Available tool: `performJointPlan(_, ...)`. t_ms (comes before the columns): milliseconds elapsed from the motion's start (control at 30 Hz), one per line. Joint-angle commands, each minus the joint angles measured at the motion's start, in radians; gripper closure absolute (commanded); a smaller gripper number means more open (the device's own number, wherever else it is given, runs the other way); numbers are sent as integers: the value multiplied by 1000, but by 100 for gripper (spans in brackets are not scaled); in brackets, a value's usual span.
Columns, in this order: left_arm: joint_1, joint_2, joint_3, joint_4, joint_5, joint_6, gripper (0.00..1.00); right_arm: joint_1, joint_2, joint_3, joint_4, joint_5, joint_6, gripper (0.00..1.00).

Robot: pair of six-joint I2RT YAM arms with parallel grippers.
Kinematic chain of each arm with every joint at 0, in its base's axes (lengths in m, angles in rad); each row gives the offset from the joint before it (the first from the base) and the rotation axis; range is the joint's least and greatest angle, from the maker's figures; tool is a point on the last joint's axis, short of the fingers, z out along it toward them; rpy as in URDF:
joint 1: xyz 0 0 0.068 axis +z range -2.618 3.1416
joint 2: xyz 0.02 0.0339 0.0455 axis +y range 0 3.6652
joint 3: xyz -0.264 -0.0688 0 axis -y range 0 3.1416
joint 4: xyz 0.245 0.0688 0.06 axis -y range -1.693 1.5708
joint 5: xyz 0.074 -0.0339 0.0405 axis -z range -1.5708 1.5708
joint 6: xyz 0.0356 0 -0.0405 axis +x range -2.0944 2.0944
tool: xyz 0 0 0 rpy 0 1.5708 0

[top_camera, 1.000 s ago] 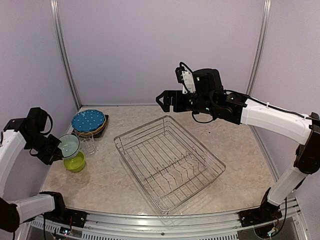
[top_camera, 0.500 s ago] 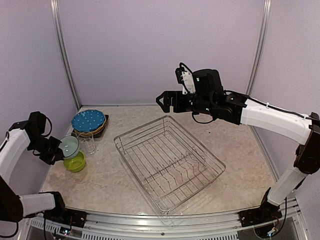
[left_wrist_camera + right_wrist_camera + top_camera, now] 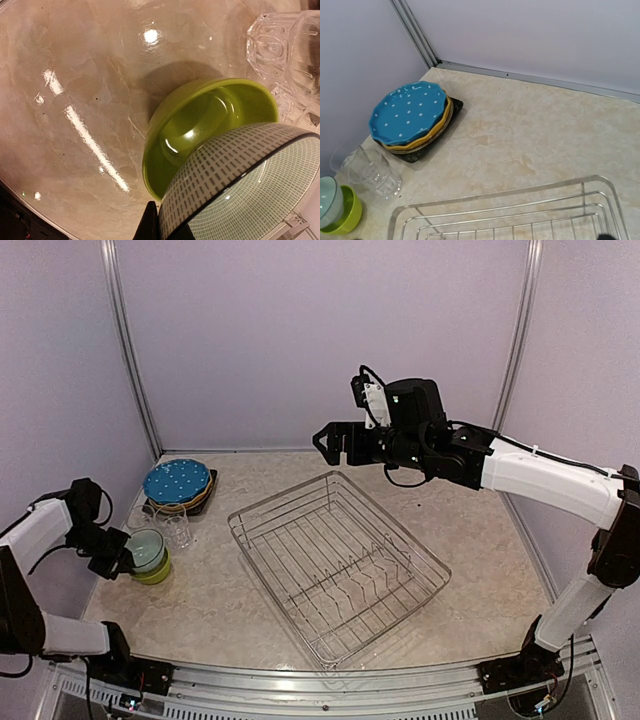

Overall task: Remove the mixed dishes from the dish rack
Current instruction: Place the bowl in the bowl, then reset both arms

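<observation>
My left gripper (image 3: pixel 118 562) is shut on the rim of the pale-blue bowl (image 3: pixel 145 548), low at the table's left edge. In the left wrist view one black finger (image 3: pixel 150 225) presses the patterned pale-blue bowl (image 3: pixel 240 185), which tilts over the lime bowl (image 3: pixel 200 120). Whether the two bowls touch I cannot tell. The silver wire dish rack (image 3: pixel 283 494) stands mid-table with no dishes showing in it. High over its far end hangs my right gripper (image 3: pixel 325 443), open and holding nothing. A blue-dotted plate (image 3: pixel 407 110) tops a stack on the black square plate.
Two clear glasses (image 3: pixel 178 528) stand between the plate stack (image 3: pixel 177 482) and the bowls, one glass (image 3: pixel 285 50) close beside the lime bowl. The left wall runs right behind my left arm. The rack's far rim lies under my right wrist.
My left gripper has come down and slightly forward with the pale-blue bowl, from above the lime bowl to just over it. The right arm has not moved.
</observation>
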Motion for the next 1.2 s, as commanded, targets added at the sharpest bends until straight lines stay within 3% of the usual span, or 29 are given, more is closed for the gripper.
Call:
performJointPlan(0, 11, 21, -21, 75, 38, -2, 98, -6, -17, -16, -9, 11, -14, 1)
performJointPlan(133, 12, 36, -26, 85, 40, -2, 95, -6, -15, -13, -11, 11, -16, 1)
performJointPlan(367, 11, 36, -22, 64, 22, 4, 71, -9, -14, -11, -14, 11, -19, 1)
performJointPlan(700, 11, -26, -4, -8, 14, 12, 67, -12, -16, -11, -15, 8, -20, 1)
performJointPlan(967, 10, -73, 40, -39, 7, 8, 39, -14, -9, -5, -15, 1, -20, 1)
performJointPlan(1167, -20, -69, 153, -81, -39, 31, 15, -14, -8, -1, -20, 4, -20, 1)
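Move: My left hand still has the grey patterned bowl pinched by its rim, tipped, and is taking it into the green bowl. The green bowl's middle is about 3 cm ahead, 4 cm to the right and 5 cm below. One clear glass stands roughly 12 cm ahead and 9 cm right, the other 15 cm ahead and 2 cm right, both some 4 cm lower. From my idle right hand the green bowl is about 41 cm left, 10 cm back and 30 cm below. I lower my left hand barely more than a centimetre to set the grey bowl down into the green one. There I open the fingers partway and hold almost still, easing about half a centimetre forward. Then I lift off the rim about 4 cm, nearly straight up, spreading the fingers wide as I come free. ##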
